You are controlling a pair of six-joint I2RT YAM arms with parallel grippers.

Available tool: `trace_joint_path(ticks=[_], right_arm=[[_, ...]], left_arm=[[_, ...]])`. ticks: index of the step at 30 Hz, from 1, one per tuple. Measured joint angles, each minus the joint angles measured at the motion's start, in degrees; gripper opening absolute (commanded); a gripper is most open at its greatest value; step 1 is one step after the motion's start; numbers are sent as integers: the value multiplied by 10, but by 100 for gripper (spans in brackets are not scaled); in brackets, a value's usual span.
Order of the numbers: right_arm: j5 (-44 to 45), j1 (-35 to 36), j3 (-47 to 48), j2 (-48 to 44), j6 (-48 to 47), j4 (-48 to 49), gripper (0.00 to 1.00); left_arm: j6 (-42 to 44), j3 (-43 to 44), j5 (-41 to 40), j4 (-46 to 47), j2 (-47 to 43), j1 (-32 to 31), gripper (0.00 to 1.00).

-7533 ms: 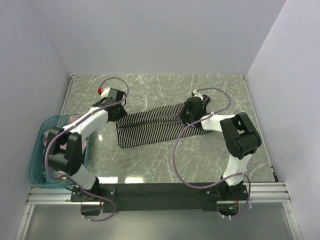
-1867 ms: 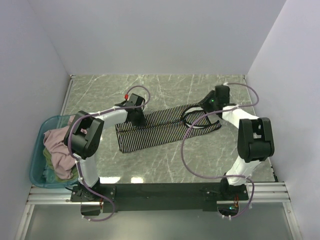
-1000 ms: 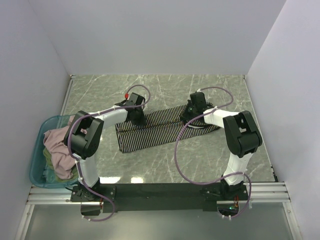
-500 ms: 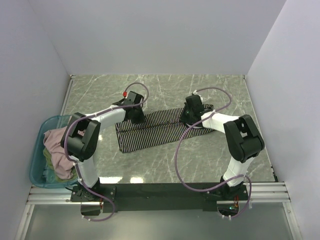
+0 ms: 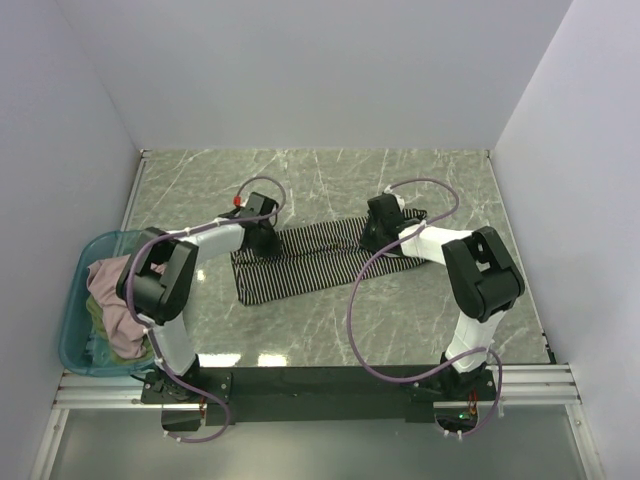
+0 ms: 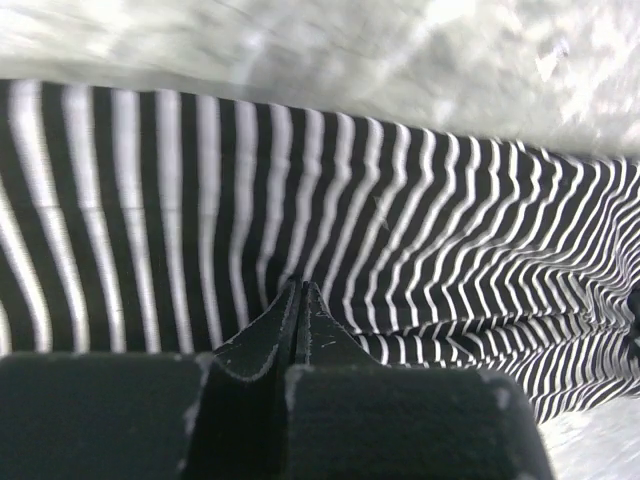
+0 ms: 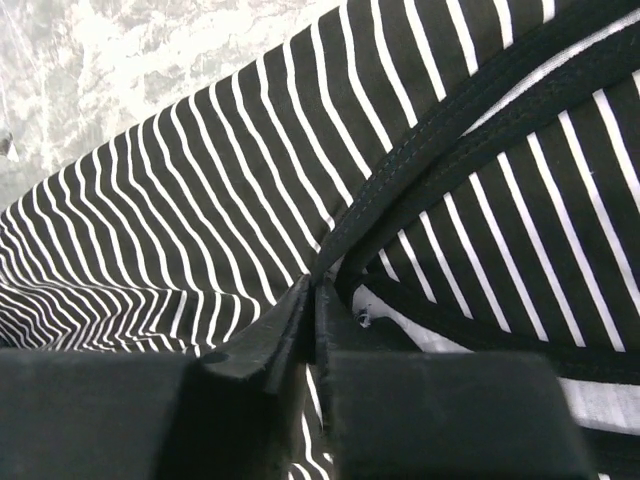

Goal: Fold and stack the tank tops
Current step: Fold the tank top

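The black-and-white striped tank top lies stretched across the middle of the marble table, its dark-edged armholes at the right end. My left gripper is low over its left end, shut, with its tips resting on the striped cloth. My right gripper sits at the right part, its jaws shut on the dark edging where it meets the tips. A dusty pink top and a pale green one lie heaped in the tub.
The teal plastic tub stands at the left table edge beside the left arm. White walls close the table at the back and both sides. Purple cables loop over both arms.
My left gripper has slid a little to the left along the striped top's upper edge. The right gripper moved slightly left and pinched the dark edging. The top lies much as before.
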Motion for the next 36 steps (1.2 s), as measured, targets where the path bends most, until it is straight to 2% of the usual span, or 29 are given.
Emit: trace_joint_path(ticks=[5,14,19,21,27,30,36], right_arm=[[-3,-3,3,0,2,-1,28],[-4,-34,46,10,1,-40,35],[-3,-65,90,40,0,-68,35],[1,-74,94,41,1,-75,39],[15,-83,102,42,0,-106,40],[19,-84,134,53,0,-133,40],[26,-92,209,96,-6,-171,38]], left_arm=[[-23,-24,9,23,-11,19,1],[-45,-66,4,56,-37,19,1],[-72,-111,-5,77,-70,13,1],[-82,-118,-18,78,-75,0,1],[-129,-160,-29,108,-102,-54,1],[-161,-190,-26,118,-125,-86,1],[-198,-194,-11,112,-128,-173,1]])
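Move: On the folded tank top, the left hand's shut fingertips stand some 12 cm to the left of its middle and level with it; the garment's left end edge is about 10 cm to the left and 5 cm back. From the right hand the middle lies roughly 9 cm left and 3 cm back, the far folded edge about 7 cm straight ahead, and the armhole some 6 cm right, level with it. All lie about 1–2 cm below the hands. Pressing its shut tips on the cloth, the left hand first shifts a centimetre or two left, then drags the tank top back and to the right, ending about 13 cm from its start at unchanged height. Meanwhile the right hand opens its nearly shut fingers to some two fifths, rises about 1.5 cm and goes roughly 9 cm forward and right to the far folded edge, turning some 10 degrees clockwise. ##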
